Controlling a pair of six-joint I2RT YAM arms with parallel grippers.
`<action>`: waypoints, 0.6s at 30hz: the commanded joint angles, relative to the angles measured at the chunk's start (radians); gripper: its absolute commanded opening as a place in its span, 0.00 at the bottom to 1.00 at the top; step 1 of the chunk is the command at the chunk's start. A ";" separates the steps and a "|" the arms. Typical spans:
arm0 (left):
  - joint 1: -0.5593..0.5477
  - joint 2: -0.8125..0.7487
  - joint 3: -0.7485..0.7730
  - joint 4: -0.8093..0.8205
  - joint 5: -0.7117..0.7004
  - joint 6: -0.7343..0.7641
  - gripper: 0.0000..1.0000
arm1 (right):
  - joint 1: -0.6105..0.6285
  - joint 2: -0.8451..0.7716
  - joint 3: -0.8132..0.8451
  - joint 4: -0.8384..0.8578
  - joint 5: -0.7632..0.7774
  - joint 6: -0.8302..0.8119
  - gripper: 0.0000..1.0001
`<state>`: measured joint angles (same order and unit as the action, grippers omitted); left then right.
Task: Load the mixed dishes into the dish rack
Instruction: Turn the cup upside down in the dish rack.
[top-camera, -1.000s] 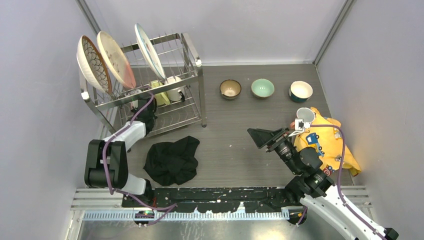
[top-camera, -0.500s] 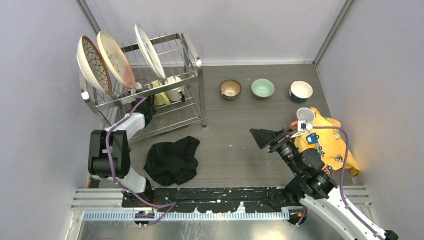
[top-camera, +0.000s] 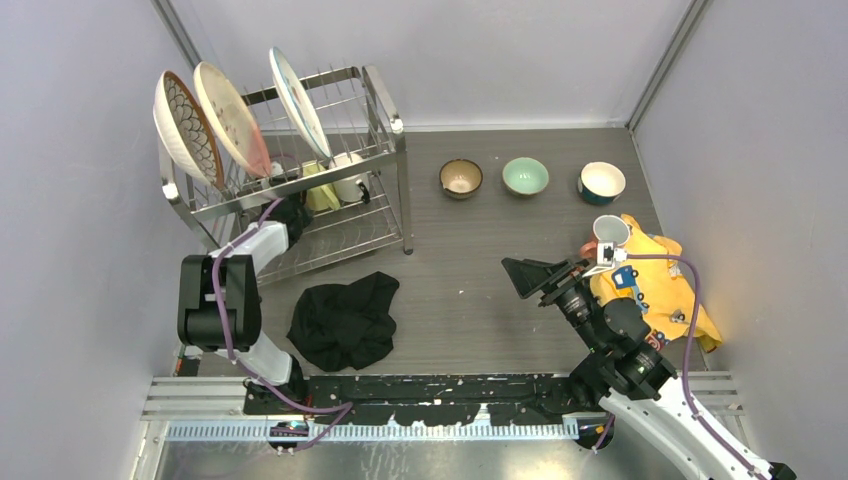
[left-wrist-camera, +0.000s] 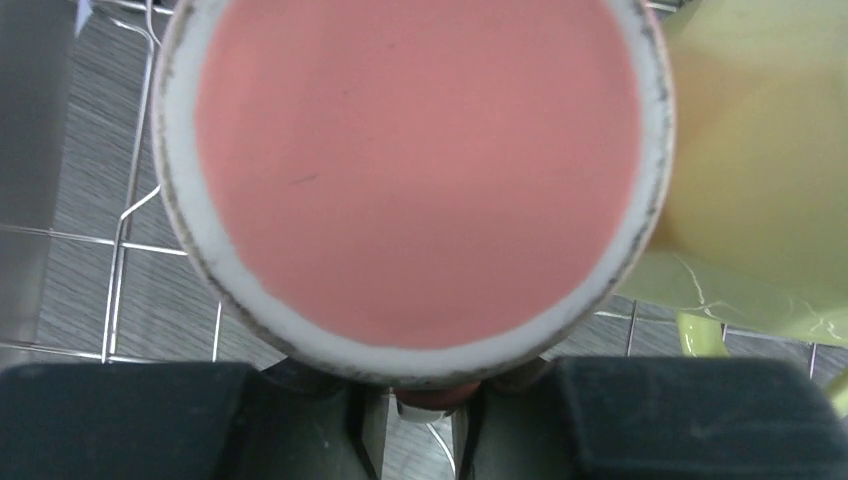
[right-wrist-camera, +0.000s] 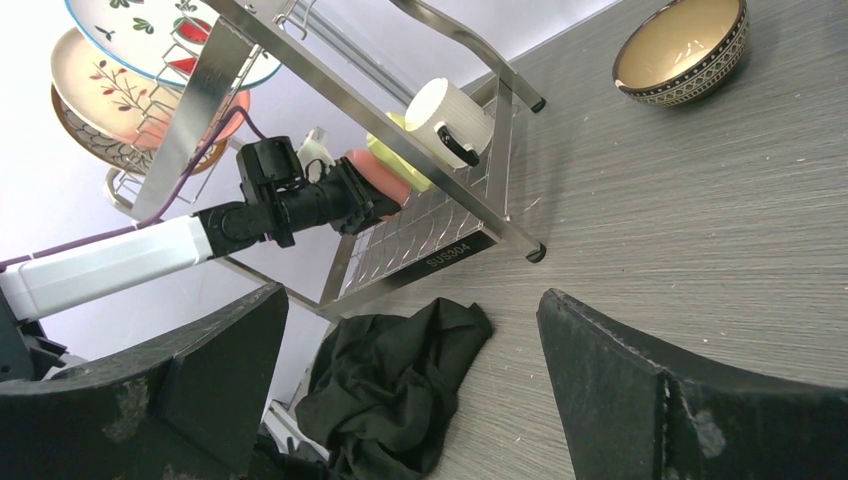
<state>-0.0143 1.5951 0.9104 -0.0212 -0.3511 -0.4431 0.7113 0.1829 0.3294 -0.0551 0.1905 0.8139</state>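
Observation:
The dish rack (top-camera: 385, 110) stands at the back left with three patterned plates (top-camera: 232, 118) upright on its top tier. On the lower tier lie a yellow mug (top-camera: 320, 190) and a white mug (top-camera: 350, 178). My left gripper (top-camera: 290, 212) reaches into that tier. In the left wrist view its fingers (left-wrist-camera: 330, 420) close tightly on either side of the handle of the pink mug (left-wrist-camera: 420, 170), beside the yellow mug (left-wrist-camera: 760, 150). My right gripper (top-camera: 522, 275) hovers wide open and holds nothing. The brown bowl (top-camera: 461, 178), the mint-green bowl (top-camera: 525, 176) and the blue bowl (top-camera: 601, 183) sit on the table.
A black cloth (top-camera: 345, 320) lies crumpled in front of the rack. A yellow cloth (top-camera: 655, 285) lies at the right with another mug (top-camera: 610, 232) at its far end, just behind my right arm. Grey walls close in on three sides.
My left gripper has pushed deeper into the rack's lower tier with the pink mug, and its arm has moved forward and slightly right. The right arm has barely shifted.

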 joint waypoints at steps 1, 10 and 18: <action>0.010 -0.005 0.005 -0.039 0.070 -0.016 0.28 | 0.000 -0.012 0.043 0.012 0.019 -0.015 1.00; 0.010 -0.070 -0.050 -0.052 0.113 -0.031 0.43 | 0.000 -0.027 0.046 -0.002 0.017 -0.005 1.00; 0.010 -0.115 -0.087 -0.051 0.125 -0.037 0.50 | 0.000 -0.056 0.053 -0.031 0.022 -0.008 1.00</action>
<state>-0.0109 1.5227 0.8349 -0.0563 -0.2489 -0.4644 0.7109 0.1459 0.3382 -0.0971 0.1963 0.8143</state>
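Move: The left hand is on the handle of the upturned pink cup on the lower tier of the dish rack. The cup's middle is about 5 cm ahead, 2 cm left and 1 cm above. The green cup stands roughly 7 cm ahead and 6 cm right of the hand, and the white cup some 9 cm ahead and 13 cm right. From the idle right hand the pink cup is about 17 cm ahead, 39 cm left and 15 cm below. Backing out of the rack, the left hand draws about 2.5 cm towards the robot and 1.5 cm right, away from the pink cup's body. It first dips nearly 2 cm, then starts to rise again. The fingers, already loosening, go on opening to about half and let go of the handle, which still sits between the tips; the wrist turns only about 5 degrees. ##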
